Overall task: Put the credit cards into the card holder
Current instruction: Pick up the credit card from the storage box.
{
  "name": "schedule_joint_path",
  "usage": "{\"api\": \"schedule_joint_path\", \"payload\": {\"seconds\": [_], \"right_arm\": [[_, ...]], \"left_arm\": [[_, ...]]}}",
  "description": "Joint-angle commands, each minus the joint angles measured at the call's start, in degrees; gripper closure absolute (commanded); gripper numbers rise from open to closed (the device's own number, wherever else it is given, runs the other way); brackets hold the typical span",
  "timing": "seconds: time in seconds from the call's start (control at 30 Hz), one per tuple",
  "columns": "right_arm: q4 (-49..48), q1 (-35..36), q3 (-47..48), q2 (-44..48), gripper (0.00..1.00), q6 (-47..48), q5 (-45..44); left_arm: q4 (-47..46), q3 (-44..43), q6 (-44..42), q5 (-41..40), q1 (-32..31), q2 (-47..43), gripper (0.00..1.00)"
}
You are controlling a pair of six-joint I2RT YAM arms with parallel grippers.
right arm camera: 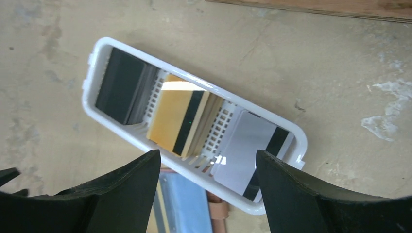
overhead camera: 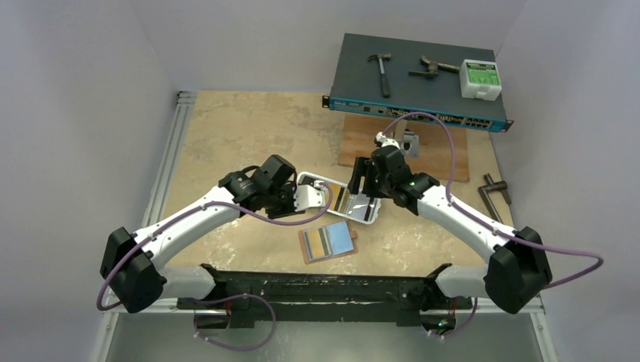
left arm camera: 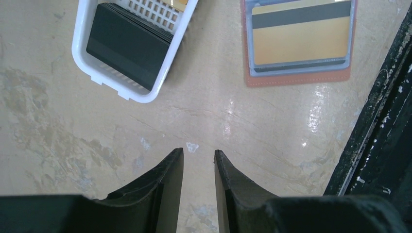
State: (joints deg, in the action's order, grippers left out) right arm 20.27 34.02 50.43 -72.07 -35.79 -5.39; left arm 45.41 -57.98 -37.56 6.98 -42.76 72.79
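The white tray (overhead camera: pixel 341 199) holds credit cards: a black stack (right arm camera: pixel 119 92), an orange-yellow one (right arm camera: pixel 177 114) and a pale grey one (right arm camera: pixel 248 150). Nearer me lies the reddish-brown card holder (overhead camera: pixel 328 243), with a yellow card (left arm camera: pixel 301 43) in it and a pale blue card (right arm camera: pixel 177 204) beside its tab (right arm camera: pixel 218 211). My right gripper (right arm camera: pixel 208 158) hovers over the tray's near rim, jaws wide open and empty. My left gripper (left arm camera: pixel 199 153) hangs over bare table left of the holder, its fingers a narrow gap apart with nothing between.
A network switch (overhead camera: pixel 415 83) at the back carries a hammer (overhead camera: pixel 381 72), a metal tool and a white-green box (overhead camera: pixel 481 79). A wooden board (overhead camera: pixel 423 151) lies before it. A metal tool (overhead camera: pixel 494 188) rests at the right. A black rail (overhead camera: pixel 324 283) runs along the near edge.
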Motion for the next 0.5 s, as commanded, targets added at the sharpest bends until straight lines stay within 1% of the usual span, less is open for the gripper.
{"api": "schedule_joint_path", "payload": {"seconds": [0.0,0.1,0.2,0.37,0.43,0.47], "right_arm": [[6.2,0.0,2.7,-2.9,0.29,2.7,-5.1],[3.7,0.1,0.7,-3.7,0.29,1.7,-3.4],[6.0,0.2,2.2,-7.0,0.29,2.3,-6.9],[6.7,1.5,4.0,-10.1,0.29,2.1,-10.2],[6.9,1.6,3.8,-9.9,0.29,0.8,-9.9],[6.3,1.6,3.3,-8.7,0.29,-0.4,-8.0]], "left_arm": [[-1.8,-2.9,3.1,2.2,0.6,1.0,0.71],[-2.1,-2.5,4.0,4.0,1.5,1.1,0.71],[-2.3,-1.8,4.0,4.3,2.0,1.4,0.71],[-2.7,-1.6,3.4,6.0,2.6,0.8,0.71],[-4.2,-2.5,4.7,7.8,2.9,0.6,0.70],[-4.9,-3.5,5.7,9.8,3.0,1.0,0.70]]}}
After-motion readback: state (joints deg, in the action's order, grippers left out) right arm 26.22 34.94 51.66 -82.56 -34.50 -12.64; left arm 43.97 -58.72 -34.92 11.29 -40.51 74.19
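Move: The silver credit card, at the right-hand end of the storage box, lies almost straight under my open right hand, about 11 cm down, 1 cm back and 1 cm to its right. Some 6 cm to this hand's left and 2 cm ahead stand the golden cards in the same box; the card holder lies about 11 cm back and 9 cm left. From my left hand the silver card is some 22 cm right, 5 cm ahead, 10 cm below. I sink my right hand about 6.5 cm towards the silver card in the box, easing some 2.5 cm to the right on the way down. The wrist tips so that the fingers, which were slanting forward and left, point more steeply down, by roughly 15 degrees. The fingers stay wide open and stop short of the card. ##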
